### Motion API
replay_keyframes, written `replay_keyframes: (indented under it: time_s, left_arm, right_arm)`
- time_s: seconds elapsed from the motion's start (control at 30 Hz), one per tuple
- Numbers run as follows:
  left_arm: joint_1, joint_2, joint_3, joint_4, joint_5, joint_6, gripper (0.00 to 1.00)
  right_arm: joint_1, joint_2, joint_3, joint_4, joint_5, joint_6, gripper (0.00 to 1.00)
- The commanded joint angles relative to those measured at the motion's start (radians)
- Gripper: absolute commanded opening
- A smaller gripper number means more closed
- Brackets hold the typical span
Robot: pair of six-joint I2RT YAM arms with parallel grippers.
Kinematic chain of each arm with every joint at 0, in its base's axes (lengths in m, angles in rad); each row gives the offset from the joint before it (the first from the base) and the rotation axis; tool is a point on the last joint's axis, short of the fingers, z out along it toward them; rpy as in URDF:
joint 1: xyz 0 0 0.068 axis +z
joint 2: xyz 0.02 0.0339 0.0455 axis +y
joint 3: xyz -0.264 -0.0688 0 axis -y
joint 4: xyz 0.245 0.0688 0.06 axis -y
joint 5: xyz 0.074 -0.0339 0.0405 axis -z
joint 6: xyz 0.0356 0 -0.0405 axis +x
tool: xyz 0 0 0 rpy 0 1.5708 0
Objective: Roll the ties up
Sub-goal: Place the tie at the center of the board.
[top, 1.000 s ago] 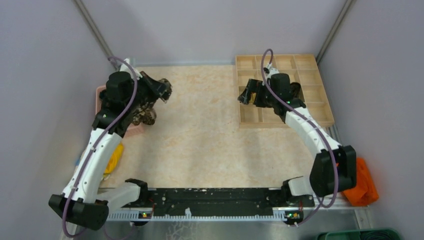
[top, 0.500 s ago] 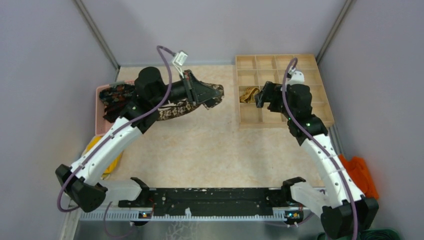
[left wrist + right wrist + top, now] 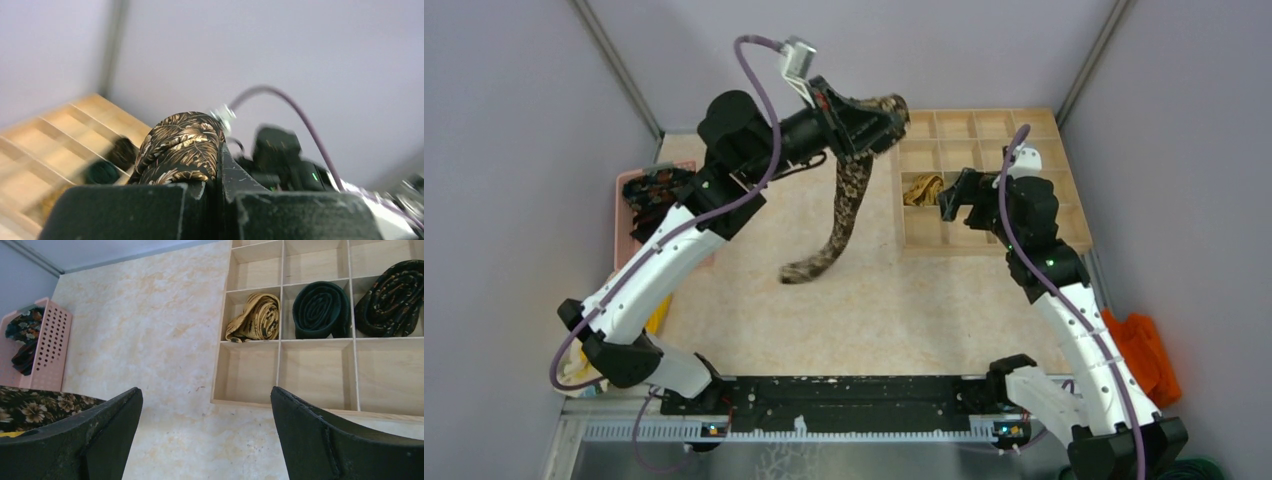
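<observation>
My left gripper (image 3: 871, 124) is raised high near the back wall, shut on a dark leaf-print tie (image 3: 844, 205). The tie hangs down, its tail (image 3: 804, 270) swinging above the table. In the left wrist view the tie (image 3: 182, 147) bulges out between the shut jaws of that gripper (image 3: 218, 152). My right gripper (image 3: 948, 201) stands open by the wooden tray's left edge and holds nothing; its jaws (image 3: 206, 395) are wide apart over bare table. Rolled ties fill three tray cells: golden-tan (image 3: 255, 317), dark green (image 3: 320, 310) and black floral (image 3: 392, 297). More ties (image 3: 656, 190) lie in the pink basket.
The wooden compartment tray (image 3: 1034, 127) sits at the back right. The pink basket (image 3: 623, 230) stands at the left edge. An orange cloth (image 3: 1149, 365) lies off the table at the right, a yellow cloth (image 3: 661, 312) at the left. Grey walls close in three sides.
My left arm has swung up and to the right from the pink basket, lifting the tie so that it now hangs. My right gripper has drawn back from the tray, still open.
</observation>
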Motion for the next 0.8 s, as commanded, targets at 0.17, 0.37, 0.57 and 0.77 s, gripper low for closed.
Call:
replay_keyframes:
  time_s: [0.17, 0.37, 0.57, 0.77]
  left_arm:
    - [0.224, 0.085, 0.218, -0.035, -0.522, 0.22, 0.0]
    - [0.379, 0.341, 0.535, 0.047, -0.466, 0.258, 0.0]
    - [0.452, 0.532, 0.726, 0.158, -0.354, 0.216, 0.0]
    - [0.455, 0.321, 0.304, 0.37, -0.156, 0.149, 0.0]
  right_arm:
    - [0.007, 0.039, 0.002, 0.032, -0.057, -0.006, 0.99]
    - [0.006, 0.082, 0.001, 0.081, -0.052, 0.005, 0.99]
    - [0.007, 0.106, 0.004, 0.116, -0.066, 0.018, 0.99]
    - [0.007, 0.109, -0.033, 0.144, -0.095, 0.029, 0.99]
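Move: The left hand, already gripping one end of the tie, is high above the board: the board's center lies about 13 cm farther out, 11 cm to its left and roughly 50 cm below. The pink basket is some 14 cm ahead and 50 cm left; the wooden organizer's middle is about 30 cm ahead and 33 cm right. From the idle, open right hand, the board's center is around 7 cm ahead, 29 cm left and 28 cm below. Keeping the tie's end pinched in its shut fingers, the left hand sweeps it forward nearly 30 cm and left about 16 cm, out beyond the board's center. It rises some 8 cm on the way, then sinks about 5 cm late on. Its wrist swings roughly 50 degrees counter-clockwise, bringing the fingers from pointing right to mostly forward. ##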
